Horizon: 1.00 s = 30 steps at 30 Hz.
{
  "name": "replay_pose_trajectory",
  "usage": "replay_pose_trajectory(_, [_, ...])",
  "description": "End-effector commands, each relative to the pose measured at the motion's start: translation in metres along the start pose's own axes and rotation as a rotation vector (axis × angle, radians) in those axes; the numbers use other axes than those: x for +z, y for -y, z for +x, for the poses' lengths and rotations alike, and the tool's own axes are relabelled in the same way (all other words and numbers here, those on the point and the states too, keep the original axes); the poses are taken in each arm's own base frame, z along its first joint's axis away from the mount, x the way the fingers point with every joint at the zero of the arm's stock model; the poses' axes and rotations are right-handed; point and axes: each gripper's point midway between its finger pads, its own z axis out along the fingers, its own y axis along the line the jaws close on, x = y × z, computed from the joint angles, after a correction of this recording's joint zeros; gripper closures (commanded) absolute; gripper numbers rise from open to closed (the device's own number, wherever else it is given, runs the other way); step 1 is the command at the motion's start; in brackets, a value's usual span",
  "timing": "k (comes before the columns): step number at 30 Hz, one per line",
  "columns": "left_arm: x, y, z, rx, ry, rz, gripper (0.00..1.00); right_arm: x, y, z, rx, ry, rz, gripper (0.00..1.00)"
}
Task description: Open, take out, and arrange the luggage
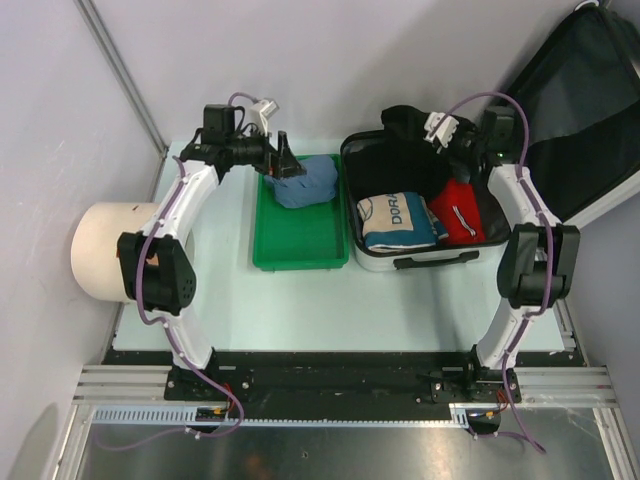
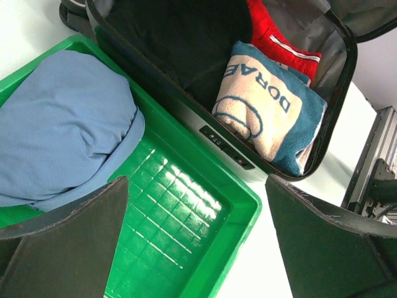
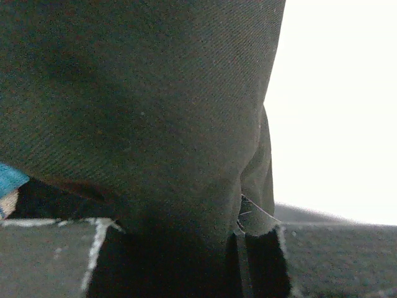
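The luggage [image 1: 415, 262] lies open at the right of the table, its dark-lined lid [image 1: 585, 100] leaning back against the wall. Inside it are a black garment [image 1: 400, 150], a blue and cream towel [image 1: 398, 220] and a red garment [image 1: 462, 212]. My right gripper [image 1: 435, 135] is over the far part of the case, shut on a fold of the black garment [image 3: 136, 93], which bunches up between its fingers [image 3: 56, 254]. My left gripper [image 1: 285, 160] hangs open over the green tray [image 2: 205, 211], just beside a blue garment [image 2: 62, 124] lying in it.
A cream cylinder [image 1: 100, 250] lies at the table's left edge beside the left arm. The green tray [image 1: 300, 250] sits directly left of the luggage [image 2: 223, 144], nearly touching it. A grey wall closes the back and the right side.
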Motion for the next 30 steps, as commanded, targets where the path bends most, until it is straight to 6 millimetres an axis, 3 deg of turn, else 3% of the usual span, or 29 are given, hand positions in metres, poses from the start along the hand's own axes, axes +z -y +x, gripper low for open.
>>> replay_pose_trajectory(1, [-0.024,0.014,-0.017,0.057,0.052,0.011,0.04,-0.058,0.057,-0.093,-0.198,0.137,0.180,1.00])
replay_pose_trajectory(3, [-0.028,0.014,-0.016,0.051,0.055,0.008,0.04,-0.078,0.053,-0.114,-0.215,0.152,0.182,1.00])
replay_pose_trajectory(5, [-0.033,0.010,-0.015,0.039,0.059,-0.004,0.04,-0.080,0.027,-0.135,-0.212,0.169,0.117,1.00])
replay_pose_trajectory(6, [-0.035,0.008,-0.016,0.035,0.062,-0.009,0.04,-0.094,0.025,-0.155,-0.224,0.181,0.130,1.00])
replay_pose_trajectory(7, [-0.039,0.005,-0.016,0.031,0.068,-0.018,0.05,-0.097,0.011,-0.157,-0.201,0.164,0.095,1.00])
replay_pose_trajectory(8, [-0.041,0.003,-0.016,0.028,0.070,-0.028,0.05,-0.093,-0.011,-0.174,-0.197,0.178,0.049,1.00])
replay_pose_trajectory(9, [-0.048,0.000,-0.020,0.030,0.082,-0.041,0.05,-0.104,-0.017,-0.185,-0.194,0.166,0.056,1.00])
replay_pose_trajectory(14, [-0.068,-0.008,-0.025,-0.005,0.114,-0.090,0.05,-0.103,-0.085,-0.235,-0.131,0.154,-0.032,1.00])
replay_pose_trajectory(15, [-0.076,-0.013,-0.028,-0.014,0.127,-0.108,0.05,-0.100,-0.104,-0.253,-0.131,0.155,-0.048,1.00])
replay_pose_trajectory(17, [-0.084,-0.013,-0.031,-0.029,0.142,-0.116,0.05,-0.091,-0.123,-0.263,-0.087,0.143,-0.067,1.00])
replay_pose_trajectory(18, [-0.096,-0.021,-0.034,-0.056,0.162,-0.136,0.05,-0.086,-0.139,-0.279,-0.092,0.156,-0.075,1.00])
replay_pose_trajectory(21, [-0.110,-0.027,-0.033,-0.103,0.182,-0.151,0.05,-0.062,-0.164,-0.296,-0.061,0.170,-0.093,1.00])
replay_pose_trajectory(22, [-0.115,-0.026,-0.033,-0.104,0.188,-0.159,0.05,-0.051,-0.186,-0.304,-0.068,0.178,-0.134,1.00])
replay_pose_trajectory(25, [-0.126,-0.031,-0.026,-0.117,0.196,-0.195,0.05,-0.031,-0.219,-0.310,-0.050,0.175,-0.184,1.00])
replay_pose_trajectory(26, [-0.131,-0.029,-0.028,-0.106,0.205,-0.204,0.06,-0.016,-0.232,-0.304,-0.038,0.150,-0.201,1.00])
replay_pose_trajectory(30, [-0.143,-0.032,-0.025,-0.112,0.221,-0.238,0.06,0.025,-0.235,-0.307,-0.033,0.153,-0.137,1.00])
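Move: The green tray, where the black garment in the right hand is taken, has its middle about 33 cm to that hand's left, 16 cm back and some 22 cm below. The open suitcase lies about 13 cm back, 3 cm left and 19 cm lower; its towel is roughly 18 cm back and 8 cm left. The blue garment sits about 32 cm left, 7 cm back. From the left hand, the tray is about 4 cm back, 4 cm right and 24 cm below. The black garment, still pinched by the right hand, is swept some 30 cm left and 23 cm back, from above the suitcase to over the tray's near half, rising about 11 cm and then sinking 13 as the wrist turns counter-clockwise. The left hand, open and empty, draws about 13 cm left and slightly up, away from the tray, also turning counter-clockwise. ##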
